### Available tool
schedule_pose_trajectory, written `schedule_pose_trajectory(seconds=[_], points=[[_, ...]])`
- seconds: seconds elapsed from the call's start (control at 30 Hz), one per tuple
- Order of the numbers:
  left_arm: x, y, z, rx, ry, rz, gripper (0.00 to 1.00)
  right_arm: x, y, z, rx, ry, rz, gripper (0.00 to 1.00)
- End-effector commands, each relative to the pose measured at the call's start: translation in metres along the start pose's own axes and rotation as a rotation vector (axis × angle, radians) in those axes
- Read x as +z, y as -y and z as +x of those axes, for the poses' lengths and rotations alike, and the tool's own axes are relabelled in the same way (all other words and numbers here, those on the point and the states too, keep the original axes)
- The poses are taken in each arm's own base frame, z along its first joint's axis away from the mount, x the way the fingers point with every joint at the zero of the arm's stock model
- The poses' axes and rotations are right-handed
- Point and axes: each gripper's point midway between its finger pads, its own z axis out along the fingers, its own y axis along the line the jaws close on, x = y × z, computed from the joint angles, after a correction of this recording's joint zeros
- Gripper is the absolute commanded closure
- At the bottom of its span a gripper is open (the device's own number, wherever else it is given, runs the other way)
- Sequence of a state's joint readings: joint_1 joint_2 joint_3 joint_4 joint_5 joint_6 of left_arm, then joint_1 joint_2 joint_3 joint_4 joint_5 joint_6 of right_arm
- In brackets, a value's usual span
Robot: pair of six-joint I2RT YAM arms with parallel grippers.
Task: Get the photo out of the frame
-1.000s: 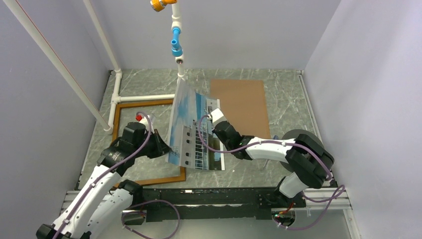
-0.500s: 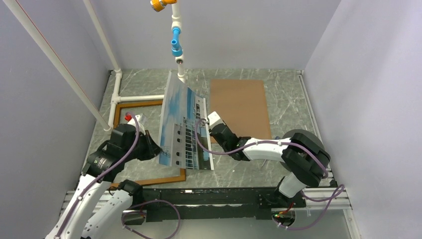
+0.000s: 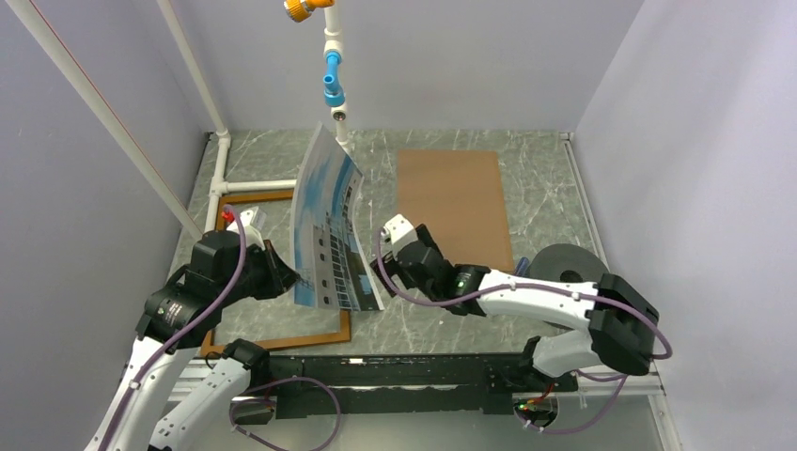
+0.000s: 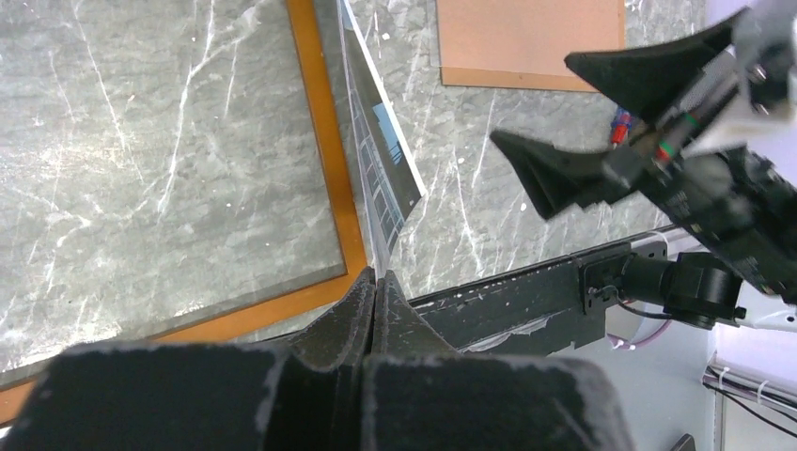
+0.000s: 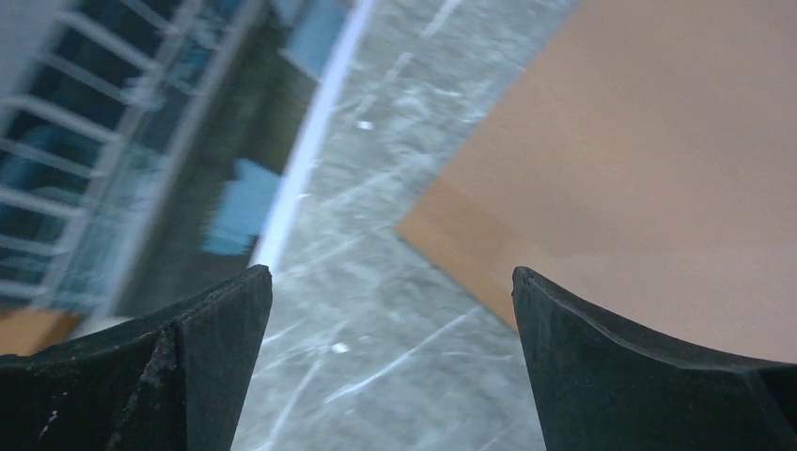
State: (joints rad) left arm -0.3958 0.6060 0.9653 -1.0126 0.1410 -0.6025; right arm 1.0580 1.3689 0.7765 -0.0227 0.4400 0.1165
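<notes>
The photo [image 3: 329, 221], a print of a white building under blue sky, stands tilted on edge above the table. My left gripper [image 3: 291, 279] is shut on its lower near edge. In the left wrist view the jaws [image 4: 376, 279] pinch the thin sheet [image 4: 381, 169]. The reddish-brown frame [image 3: 282, 338] lies flat on the table below and to the left, with marble showing through it [image 4: 329, 178]. My right gripper [image 3: 385, 268] is open just right of the photo and apart from it. Nothing is between its fingers [image 5: 390, 282]. The photo [image 5: 141, 141] sits to their left.
A plain brown backing board [image 3: 451, 202] lies flat at the back right, also seen in the right wrist view [image 5: 639, 169]. White pipes [image 3: 221, 178] run along the left and back. A hanging pipe with a blue fitting [image 3: 332, 85] is behind the photo. A grey round object [image 3: 564, 258] sits right.
My right gripper has let go of the photo's right edge, opened wide and drawn back. My left gripper has carried the photo leftward and tipped it more upright.
</notes>
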Motion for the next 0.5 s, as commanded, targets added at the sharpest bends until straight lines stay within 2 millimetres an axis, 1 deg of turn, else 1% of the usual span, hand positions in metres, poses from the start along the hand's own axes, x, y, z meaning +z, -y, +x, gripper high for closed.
schedule_pose_trajectory(seconds=[0.0, 0.1, 0.2, 0.27, 0.33, 0.37, 0.47], points=[[-0.008, 0.008, -0.012, 0.01, 0.04, 0.019, 1.0, -0.038, -0.051, -0.029, 0.049, 0.06, -0.179, 0.0], [-0.009, 0.012, -0.016, 0.001, 0.048, 0.031, 1.0, -0.069, -0.095, -0.046, 0.01, 0.149, -0.307, 0.0], [-0.01, 0.016, -0.018, -0.014, 0.051, 0.048, 1.0, -0.1, -0.133, -0.065, -0.04, 0.25, -0.389, 0.0], [-0.01, 0.018, -0.018, -0.024, 0.053, 0.06, 1.0, -0.112, -0.154, -0.072, -0.073, 0.3, -0.412, 0.0], [-0.01, 0.022, -0.018, -0.034, 0.054, 0.076, 1.0, -0.11, -0.168, -0.075, -0.106, 0.324, -0.378, 0.0], [-0.01, 0.023, -0.018, -0.039, 0.055, 0.084, 1.0, -0.107, -0.172, -0.076, -0.126, 0.333, -0.33, 0.0], [-0.01, 0.024, -0.016, -0.046, 0.048, 0.093, 1.0, -0.088, -0.17, -0.083, -0.167, 0.337, -0.107, 0.02]])
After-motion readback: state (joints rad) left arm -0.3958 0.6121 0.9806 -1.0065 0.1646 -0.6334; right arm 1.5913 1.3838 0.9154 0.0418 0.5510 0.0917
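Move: The right hand, open, makes for the photo's near edge, whose middle is about 13 cm back and 14 cm to its left, some 3 cm higher. The wooden frame's middle lies about 28 cm left and 3 cm back; the brown board's about 10 cm ahead and 13 cm right, both some 12 cm lower. From the left hand, already pinching the photo, that near edge's middle is about 4 cm back, 7 cm right and 8 cm below. Right hand swings back 16 cm, left and up towards the photo's near edge, turning counter-clockwise, fingers staying open. ##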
